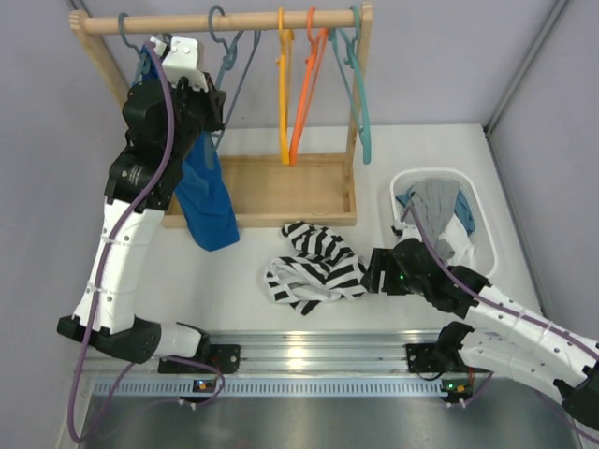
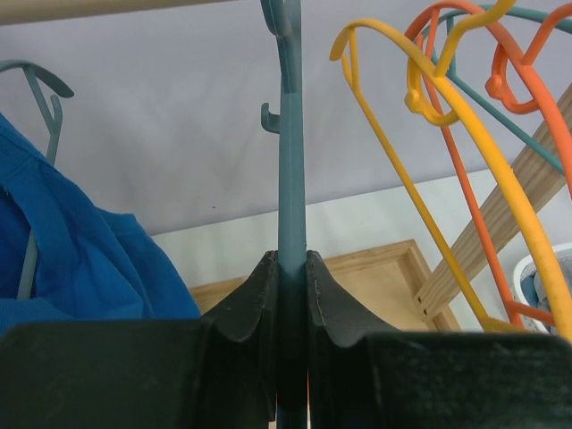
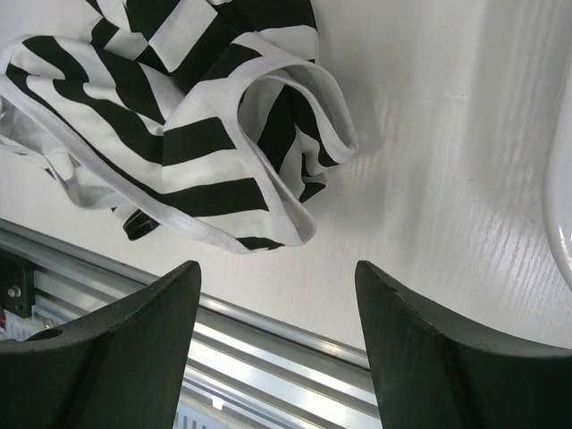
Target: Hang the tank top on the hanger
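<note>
The black-and-white striped tank top (image 1: 314, 265) lies crumpled on the white table in front of the rack. It fills the upper left of the right wrist view (image 3: 179, 116). My right gripper (image 1: 370, 271) is open and empty just to the right of it, low over the table (image 3: 277, 268). My left gripper (image 1: 213, 114) is raised at the wooden rack and shut on the slate blue-grey hanger (image 1: 245, 65). In the left wrist view the hanger's bar (image 2: 292, 179) runs straight up from between the closed fingers (image 2: 290, 261), its hook at the rod.
The wooden rack's rod (image 1: 215, 21) holds a yellow hanger (image 1: 284, 94), an orange hanger (image 1: 304, 94) and teal hangers (image 1: 360, 94). A blue top (image 1: 208, 196) hangs at its left. A white basket (image 1: 402, 182) with a grey garment (image 1: 435, 201) stands at the right.
</note>
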Robot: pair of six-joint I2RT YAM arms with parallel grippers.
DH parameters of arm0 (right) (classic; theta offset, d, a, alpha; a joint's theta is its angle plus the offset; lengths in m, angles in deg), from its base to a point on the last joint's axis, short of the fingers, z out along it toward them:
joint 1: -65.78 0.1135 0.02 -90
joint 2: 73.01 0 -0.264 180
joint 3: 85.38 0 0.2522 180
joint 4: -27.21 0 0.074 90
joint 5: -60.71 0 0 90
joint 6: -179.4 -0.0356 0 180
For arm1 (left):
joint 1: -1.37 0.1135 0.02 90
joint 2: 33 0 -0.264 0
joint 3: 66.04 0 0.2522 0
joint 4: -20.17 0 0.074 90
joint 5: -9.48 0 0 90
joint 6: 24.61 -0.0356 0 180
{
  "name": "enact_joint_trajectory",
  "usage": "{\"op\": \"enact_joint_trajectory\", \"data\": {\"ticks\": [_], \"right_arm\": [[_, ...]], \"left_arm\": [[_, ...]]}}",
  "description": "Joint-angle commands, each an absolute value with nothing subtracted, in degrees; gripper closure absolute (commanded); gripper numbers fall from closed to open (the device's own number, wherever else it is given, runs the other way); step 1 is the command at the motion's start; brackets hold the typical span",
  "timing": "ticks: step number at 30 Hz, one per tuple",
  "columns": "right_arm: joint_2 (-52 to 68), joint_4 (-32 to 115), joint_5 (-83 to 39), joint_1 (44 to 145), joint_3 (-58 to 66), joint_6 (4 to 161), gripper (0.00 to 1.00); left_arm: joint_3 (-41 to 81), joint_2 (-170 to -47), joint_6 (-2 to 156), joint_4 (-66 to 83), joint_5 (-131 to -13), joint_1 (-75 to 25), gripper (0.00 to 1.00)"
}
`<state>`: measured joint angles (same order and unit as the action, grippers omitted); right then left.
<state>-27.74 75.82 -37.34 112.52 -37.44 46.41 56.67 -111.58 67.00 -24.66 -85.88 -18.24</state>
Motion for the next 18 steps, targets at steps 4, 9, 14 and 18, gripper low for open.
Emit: {"op": "enact_joint_trajectory", "data": {"ticks": [4,9,14,18], "right_arm": [[-28.45,73.76,-37.28,112.80,-37.34,47.91,0.30],[-27.93,73.23,-37.64,112.89,-37.86,48.79,0.30],[-27.75,72.79,-37.99,112.89,-37.87,49.75,0.30],[-29.50,72.44,-38.60,113.42,-37.78,51.16,0.30]], "left_arm": [[51.44,-105.25,67.85,-19.17,-85.26,-18.40,1.00],[48.45,-102.26,68.03,-19.07,-84.83,-18.40,1.00],[45.48,-100.24,70.65,-21.45,-83.77,-18.40,1.00],[35.82,-93.32,74.79,-20.75,-83.07,-18.40,1.00]]}}
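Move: Pinched in my left hand, the grey-blue hanger is already off its place on the rail. The striped tank top it goes to lies about 16 cm back, 16 cm to the right and some 50 cm below. The rail is roughly 5 cm ahead and 12 cm up. The yellow hanger hangs about 11 cm right and 4 cm ahead; the blue garment is about 7 cm left, level fore and aft, its middle 15 cm lower. From my right hand the tank top lies about 10 cm left, 4 cm ahead, 10 cm down. I keep the hanger pinched upright in my left fingers and draw it back about 5 cm, away from the rail and towards the striped tank top, sinking some 3 cm in all, mostly in a dip right at the end. The wrist stays almost as it was. ##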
